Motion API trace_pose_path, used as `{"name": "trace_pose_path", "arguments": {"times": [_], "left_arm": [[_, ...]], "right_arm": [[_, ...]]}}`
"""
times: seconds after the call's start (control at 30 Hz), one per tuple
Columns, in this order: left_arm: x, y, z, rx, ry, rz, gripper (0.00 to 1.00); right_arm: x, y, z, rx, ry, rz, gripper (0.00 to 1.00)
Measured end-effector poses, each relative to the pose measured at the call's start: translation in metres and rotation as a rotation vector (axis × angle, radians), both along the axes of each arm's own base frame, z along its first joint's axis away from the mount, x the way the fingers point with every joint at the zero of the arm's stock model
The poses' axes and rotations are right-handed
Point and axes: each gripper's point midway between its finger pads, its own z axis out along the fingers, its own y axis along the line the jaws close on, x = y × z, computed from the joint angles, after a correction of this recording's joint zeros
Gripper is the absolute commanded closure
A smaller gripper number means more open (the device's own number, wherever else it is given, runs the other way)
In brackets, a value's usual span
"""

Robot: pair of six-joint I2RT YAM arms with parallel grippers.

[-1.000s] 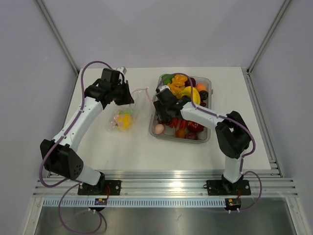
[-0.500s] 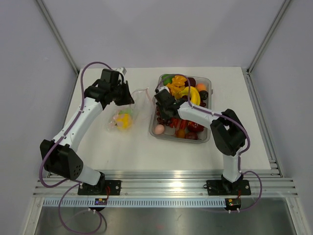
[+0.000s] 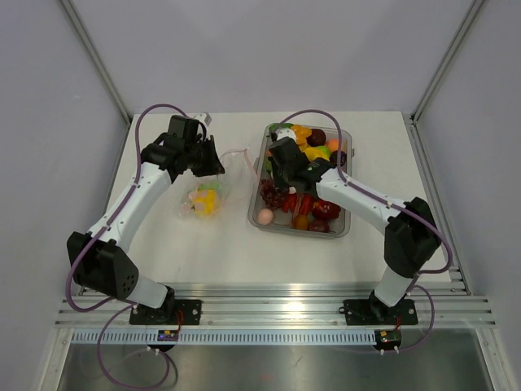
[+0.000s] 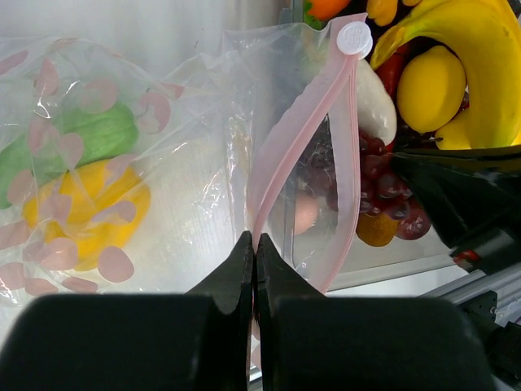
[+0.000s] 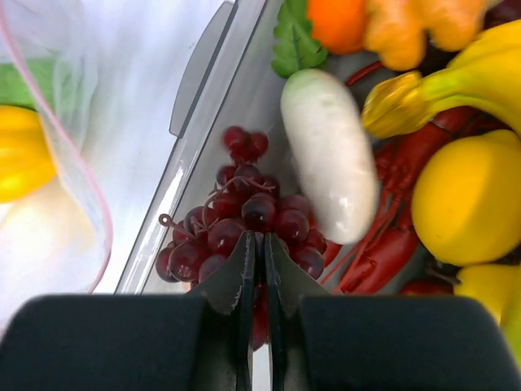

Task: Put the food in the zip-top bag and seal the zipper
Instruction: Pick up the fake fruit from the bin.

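The clear zip-top bag (image 3: 205, 194) lies left of the tray, with a yellow piece (image 4: 89, 220) and a green piece (image 4: 94, 138) of food inside. My left gripper (image 4: 255, 244) is shut on the bag's mouth edge at the pink zipper (image 4: 303, 134), and the mouth gapes toward the tray. My right gripper (image 5: 263, 244) is over the tray's left side. Its jaws are pinched nearly together on a bunch of dark red grapes (image 5: 232, 232). From above, the right gripper (image 3: 277, 177) stands over the grapes (image 3: 269, 192).
The grey translucent tray (image 3: 343, 231) holds more food: a white radish (image 5: 330, 155), a lemon (image 5: 468, 195), a banana (image 5: 456, 73), a red lobster-like piece (image 5: 391, 236) and an egg (image 3: 264, 215). The tray's left wall (image 5: 195, 147) lies between bag and grapes.
The right gripper's jaws have closed on the grape bunch, and the right arm's elbow has swung out to the right. The left arm and the bag stay put.
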Motion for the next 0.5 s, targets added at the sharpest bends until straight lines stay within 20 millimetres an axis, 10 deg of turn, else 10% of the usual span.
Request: {"name": "trace_pose_path", "arguments": {"times": [0.5], "left_arm": [[-0.002,-0.006,0.003,-0.027,0.000,-0.024,1.00]], "right_arm": [[-0.022,-0.025,0.080,0.080,-0.097,-0.028,1.00]]}}
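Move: The bag mouth, where the grapes held in the right fingers are to go, lies about 12 cm left and 6 cm ahead of the right hand, a few centimetres higher. Below that hand by some 10 cm, the white radish sits about 5 cm ahead and 3 cm right; the peach-coloured ball, 7 cm back and 4 cm left. From the left hand, which pinches its rim, the mouth is about 3 cm ahead and 5 cm right, near level. Upward, some 8 cm, the right hand goes on lifting the grapes in its still-closed fingers over the left part of the bin, drawing a little to the right and back, away from the bag, its fingertips tipping up by about 5 degrees. The left hand stays almost in place and keeps its pinch on the bag's rim. ##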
